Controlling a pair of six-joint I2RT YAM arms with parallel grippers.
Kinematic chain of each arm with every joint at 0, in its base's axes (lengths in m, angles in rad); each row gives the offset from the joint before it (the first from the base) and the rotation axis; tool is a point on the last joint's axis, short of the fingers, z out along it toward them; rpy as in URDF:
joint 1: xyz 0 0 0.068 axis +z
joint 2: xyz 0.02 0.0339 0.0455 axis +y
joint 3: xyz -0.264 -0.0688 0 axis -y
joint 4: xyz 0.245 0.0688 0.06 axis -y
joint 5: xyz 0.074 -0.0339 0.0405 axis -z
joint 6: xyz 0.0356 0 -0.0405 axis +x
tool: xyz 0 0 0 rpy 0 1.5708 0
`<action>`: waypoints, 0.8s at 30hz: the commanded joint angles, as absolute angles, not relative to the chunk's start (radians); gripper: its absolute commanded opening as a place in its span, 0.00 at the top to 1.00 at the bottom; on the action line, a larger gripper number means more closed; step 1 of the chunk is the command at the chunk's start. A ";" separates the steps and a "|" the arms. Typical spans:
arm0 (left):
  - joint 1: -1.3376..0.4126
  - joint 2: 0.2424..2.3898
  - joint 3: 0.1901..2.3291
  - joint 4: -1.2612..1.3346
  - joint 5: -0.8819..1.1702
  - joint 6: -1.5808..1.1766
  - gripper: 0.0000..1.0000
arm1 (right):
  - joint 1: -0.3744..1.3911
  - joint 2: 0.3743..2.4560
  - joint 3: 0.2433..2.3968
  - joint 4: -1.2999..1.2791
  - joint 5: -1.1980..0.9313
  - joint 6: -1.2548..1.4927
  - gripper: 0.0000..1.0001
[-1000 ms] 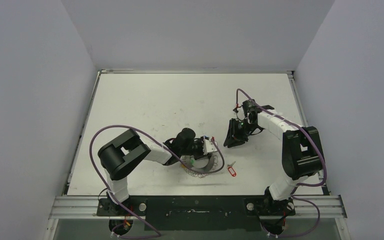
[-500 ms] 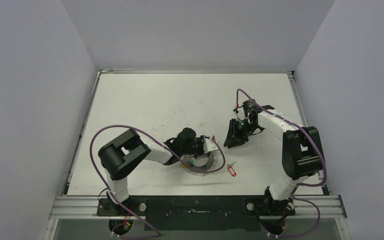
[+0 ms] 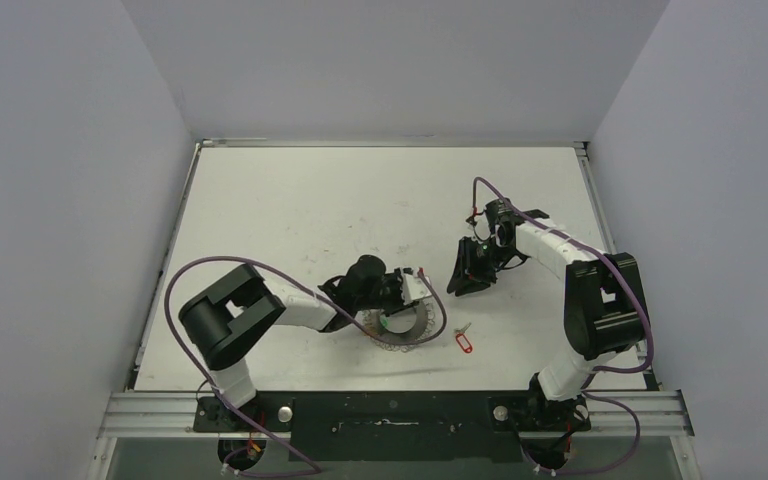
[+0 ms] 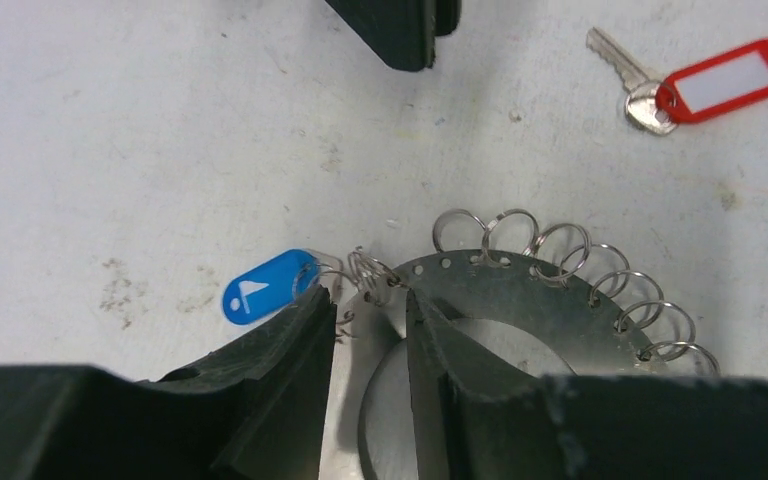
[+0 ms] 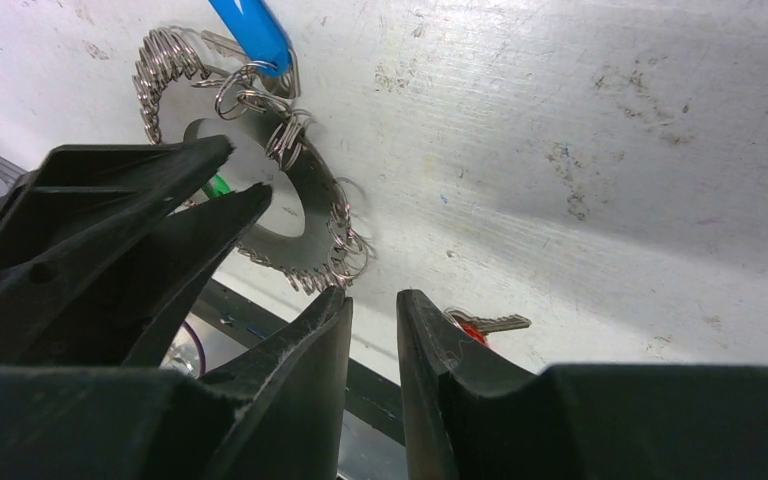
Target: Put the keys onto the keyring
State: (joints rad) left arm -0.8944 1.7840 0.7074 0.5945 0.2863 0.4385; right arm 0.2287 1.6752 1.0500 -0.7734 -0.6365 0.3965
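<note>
The keyring (image 4: 520,290), a flat grey ring edged with wire loops, lies on the table (image 3: 290,210). My left gripper (image 4: 365,300) is open over its rim, one finger outside the ring and the other over its central hole. A wire loop sits at the fingertips. The blue-tagged key's tag (image 4: 260,290) lies against those loops; its key is hidden. The red-tagged key (image 4: 705,80) lies loose on the table, apart from the keyring. My right gripper (image 5: 375,297) hovers open with nothing between its fingers, a little beyond the keyring (image 3: 400,325) and the red-tagged key (image 3: 463,341).
A green tag (image 3: 385,324) shows inside the keyring's hole. The table's near edge and metal rail (image 3: 400,410) run just below the red-tagged key. Grey walls close in the left, back and right sides.
The left arm's elbow has swung left and its gripper with the keyring beneath has shifted slightly. The right arm and the red-tagged key have not moved.
</note>
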 commanded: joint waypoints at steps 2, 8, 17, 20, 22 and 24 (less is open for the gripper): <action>-0.846 1.585 0.739 0.511 0.249 0.279 0.67 | 0.230 1.642 1.117 -0.787 -0.642 0.374 0.72; -0.723 1.422 0.749 0.344 0.241 -0.020 0.56 | 0.295 1.702 1.180 -0.791 -0.624 0.370 0.66; -0.634 1.281 0.771 -0.078 0.129 -0.304 0.49 | 0.481 1.875 1.407 -0.832 -0.525 0.349 0.56; -0.620 1.246 0.733 -0.123 0.125 -0.401 0.49 | 0.522 1.944 1.479 -0.863 -0.469 0.324 0.53; -0.614 1.222 0.696 -0.139 0.132 -0.453 0.49 | 0.539 1.984 1.511 -0.885 -0.430 0.305 0.53; -0.612 1.203 0.665 -0.145 0.141 -0.501 0.49 | 0.552 2.021 1.533 -0.914 -0.393 0.284 0.56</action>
State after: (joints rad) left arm -0.6235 1.2617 0.7105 -0.0608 0.1444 -0.3412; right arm 0.5343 1.9663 1.4708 -0.8429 -0.5064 0.3347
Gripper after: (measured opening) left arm 0.510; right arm 0.468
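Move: From the left hand, the keyring's centre lies about 4 cm back, 4 cm left and 3 cm below; the blue key lies roughly 3 cm ahead and level sideways. From the right hand, that blue key is some 9 cm left, 2 cm ahead and 6 cm below, the keyring's centre about 12 cm left and 6 cm back, and the red key 9 cm back and 1 cm right. Both opening, left hand arcs up and 13 cm left; right sweeps 10 cm left towards the blue key. ##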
